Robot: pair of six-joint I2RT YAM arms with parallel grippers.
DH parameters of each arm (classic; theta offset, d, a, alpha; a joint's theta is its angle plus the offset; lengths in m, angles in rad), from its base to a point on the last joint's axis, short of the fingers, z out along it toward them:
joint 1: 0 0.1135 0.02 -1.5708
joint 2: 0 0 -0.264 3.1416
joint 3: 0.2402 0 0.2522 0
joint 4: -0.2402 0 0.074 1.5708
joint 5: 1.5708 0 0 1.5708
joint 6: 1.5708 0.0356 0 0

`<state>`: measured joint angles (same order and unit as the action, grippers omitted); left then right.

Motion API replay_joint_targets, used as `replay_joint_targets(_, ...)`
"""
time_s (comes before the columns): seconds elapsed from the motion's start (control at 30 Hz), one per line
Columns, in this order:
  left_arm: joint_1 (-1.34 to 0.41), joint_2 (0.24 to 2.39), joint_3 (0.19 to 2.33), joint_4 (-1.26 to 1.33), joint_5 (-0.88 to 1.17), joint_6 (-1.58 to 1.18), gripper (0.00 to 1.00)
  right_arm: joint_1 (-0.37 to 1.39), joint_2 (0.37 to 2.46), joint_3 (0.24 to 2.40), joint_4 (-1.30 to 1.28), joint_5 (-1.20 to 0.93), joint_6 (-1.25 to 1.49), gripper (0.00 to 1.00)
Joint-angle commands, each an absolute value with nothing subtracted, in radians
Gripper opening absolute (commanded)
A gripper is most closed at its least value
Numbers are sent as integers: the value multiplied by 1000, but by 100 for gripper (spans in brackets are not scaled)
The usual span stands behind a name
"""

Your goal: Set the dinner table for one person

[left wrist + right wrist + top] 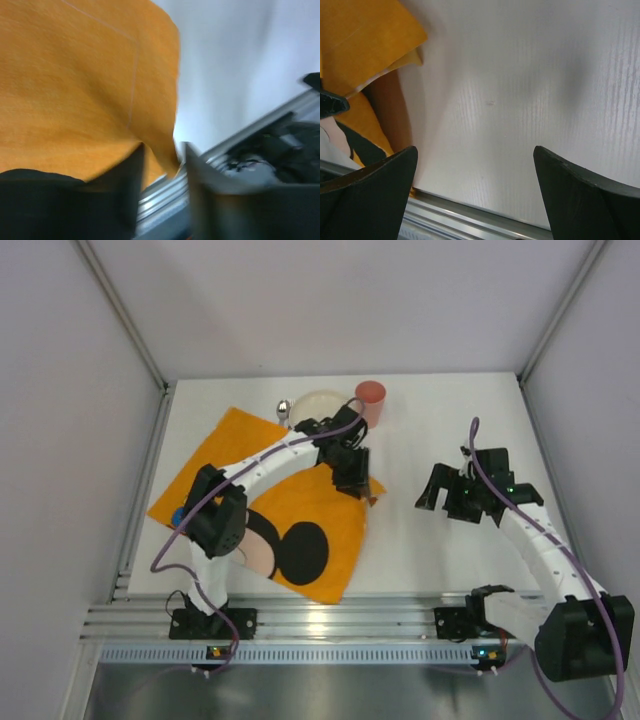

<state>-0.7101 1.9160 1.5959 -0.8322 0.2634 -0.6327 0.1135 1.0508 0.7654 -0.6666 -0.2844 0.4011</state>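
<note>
The white dinner table (430,420) carries an orange Mickey Mouse placemat (320,502) lying askew on its left half. My left gripper (352,480) reaches across the cloth to its right corner. In the blurred left wrist view that orange corner (167,160) sits between the half-open jaws of the left gripper (165,147), and the right wrist view shows the placemat (365,35) raised off the table (520,75) there. My right gripper (440,492) hovers over bare tabletop right of the cloth, its jaws wide apart around nothing (475,160).
Behind the placemat stand a cream plate (320,403), a pink-red cup (371,395) and a small shiny metal item (283,408). An aluminium rail (320,620) runs along the near edge. Grey walls close in the left, right and back sides.
</note>
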Motion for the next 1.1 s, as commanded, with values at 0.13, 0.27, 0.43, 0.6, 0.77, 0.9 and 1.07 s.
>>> replay_joint_targets(0.13, -821, 2175, 2054, -787, 479, -762, 98, 94, 1072, 788, -689, -288, 393, 100)
replay_joint_targets(0.27, -741, 2052, 2061, -779, 399, -785, 98, 94, 1071, 815, -666, -348, 420, 100)
replay_joint_targets(0.43, -583, 1832, 1881, -785, 252, -740, 98, 94, 1136, 807, -595, -416, 448, 100)
replay_joint_targets(0.6, -365, 1656, 1587, -844, 27, -629, 98, 95, 1306, 862, -473, -518, 475, 100)
replay_joint_targets(0.77, -235, 1597, 1358, -835, -106, -516, 99, 170, 1426, 946, -299, -661, 557, 84)
replay_joint_targets(0.9, -169, 1603, 1220, -753, -86, -497, 99, 258, 1576, 1034, -268, -696, 589, 46)
replay_joint_targets(1.07, -155, 1669, 1160, -747, -101, -500, 98, 348, 1704, 1072, -302, -649, 566, 0)
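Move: The cloth's right corner is still at the left hand's fingertips; the cloth's left part lies about 40 cm to that hand's left and 4 cm ahead, some 10 cm below. From the left hand the plate is about 23 cm ahead and 10 cm left, the cup 22 cm straight ahead. From the right hand the held corner is some 15 cm left and 3 cm ahead, the cup about 24 cm ahead and 17 cm left. Flinging rightward another 12 cm or so, the left hand opens wide and frees the cloth's corner, then loops up and forward, back left over the cloth and down, ending open above its left part. The right hand nearly waits, then sweeps about 14 cm left and 8 cm forward over the cloth's right end, rolling and shutting its fingers in the air. ##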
